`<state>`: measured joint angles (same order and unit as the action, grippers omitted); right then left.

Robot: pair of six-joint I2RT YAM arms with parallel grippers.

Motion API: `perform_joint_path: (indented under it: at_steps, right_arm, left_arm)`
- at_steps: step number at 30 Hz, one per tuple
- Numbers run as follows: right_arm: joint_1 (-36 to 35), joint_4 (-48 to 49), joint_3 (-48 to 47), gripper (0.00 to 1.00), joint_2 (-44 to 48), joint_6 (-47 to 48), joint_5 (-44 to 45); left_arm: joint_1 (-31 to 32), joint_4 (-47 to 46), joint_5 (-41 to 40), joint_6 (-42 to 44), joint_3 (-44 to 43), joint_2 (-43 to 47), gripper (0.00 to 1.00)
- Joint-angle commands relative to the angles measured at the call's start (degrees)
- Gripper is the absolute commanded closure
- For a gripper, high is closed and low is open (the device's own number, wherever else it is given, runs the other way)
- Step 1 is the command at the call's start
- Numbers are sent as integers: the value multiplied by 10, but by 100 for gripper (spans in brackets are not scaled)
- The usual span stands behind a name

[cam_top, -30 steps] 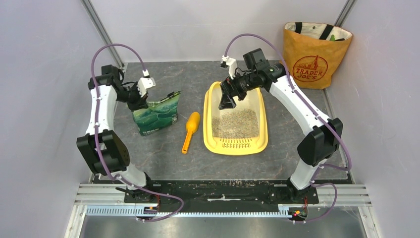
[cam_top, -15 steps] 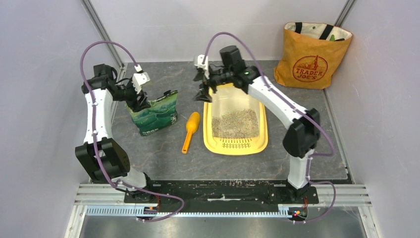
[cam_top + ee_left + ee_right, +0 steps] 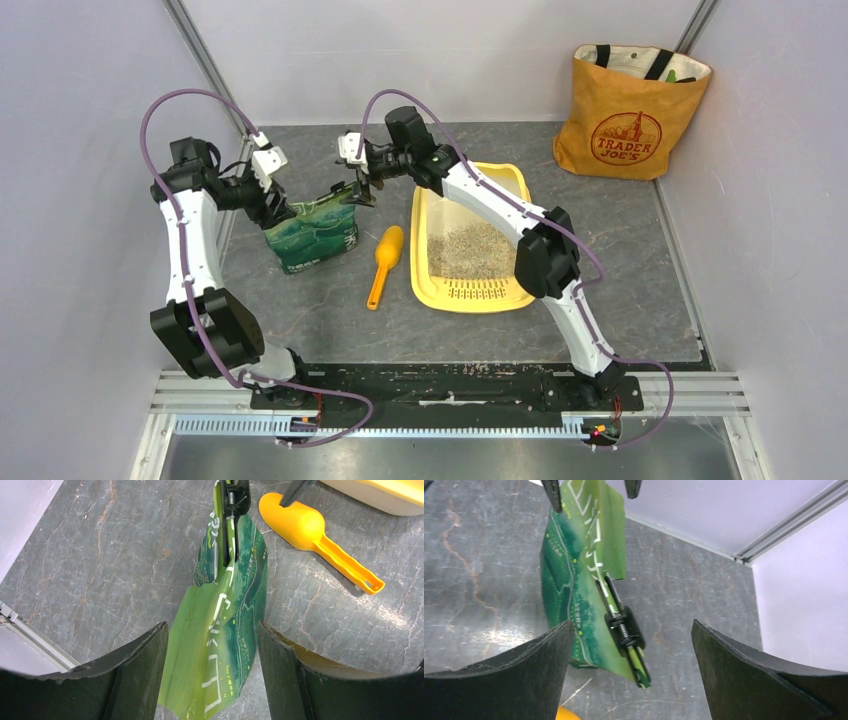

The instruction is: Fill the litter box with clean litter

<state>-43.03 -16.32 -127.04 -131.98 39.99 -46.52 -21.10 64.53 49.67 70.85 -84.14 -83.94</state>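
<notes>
The yellow litter box [image 3: 476,292] lies right of centre, with grey-beige clean litter [image 3: 474,248] spread over its near half. A crinkly green bag [image 3: 316,234] stands to its left, its top pinched by a black clip [image 3: 625,628]. My left gripper [image 3: 272,211] is open and straddles the bag's left top corner [image 3: 220,630] with a gap on each side. My right gripper [image 3: 360,190] is open wide at the bag's clipped end [image 3: 234,495]; the clip sits between its fingers, untouched.
An orange-yellow scoop [image 3: 384,264] lies on the table between bag and litter box, also seen in the left wrist view [image 3: 320,536]. An orange tote bag [image 3: 634,108] stands at the back right corner. Walls close in on the left, back and right.
The left gripper has opened and let go of the bag's corner. The right arm has swung left from above the litter box to the bag's clipped end.
</notes>
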Motion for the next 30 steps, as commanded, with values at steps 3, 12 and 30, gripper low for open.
perform_joint_path:
  at_steps: [3,12,30]
  right_arm:
    - [1,-10,-51,14,-21,75,2]
    - [-10,-56,-35,24,-18,131,-2]
    - [-26,-100,-58,50,-36,182,25]
  left_arm:
    - [0,-25,19,-14,5,0,28]
    - [0,-39,19,-25,10,-6,28]
    - [0,-38,9,-20,21,-10,30]
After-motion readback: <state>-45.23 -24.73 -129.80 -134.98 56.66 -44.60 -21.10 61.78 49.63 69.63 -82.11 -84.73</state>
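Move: Just under the right hand, some 5 cm down, 2 cm to its left and 1 cm back, sits the black clip on the green litter bag's top edge. From that hand the bag's middle is about 10 cm left, 8 cm back and 12 cm lower; the yellow scoop 15 cm back and 6 cm right; the litter box 25 cm right and 10 cm back. For the left hand, the clip is some 11 cm right, 5 cm forward and slightly below. Sinking about 3.5 cm onto the black clip, the right hand first noses forward 1 cm, then comes back some 2 cm with a slight reach left. It rolls about 10 degrees, forward side up, while its fingers close from wide open to roughly half, one either side of the clip. The left hand settles about 1 cm lower, fingers staying open around the bag's left end. ##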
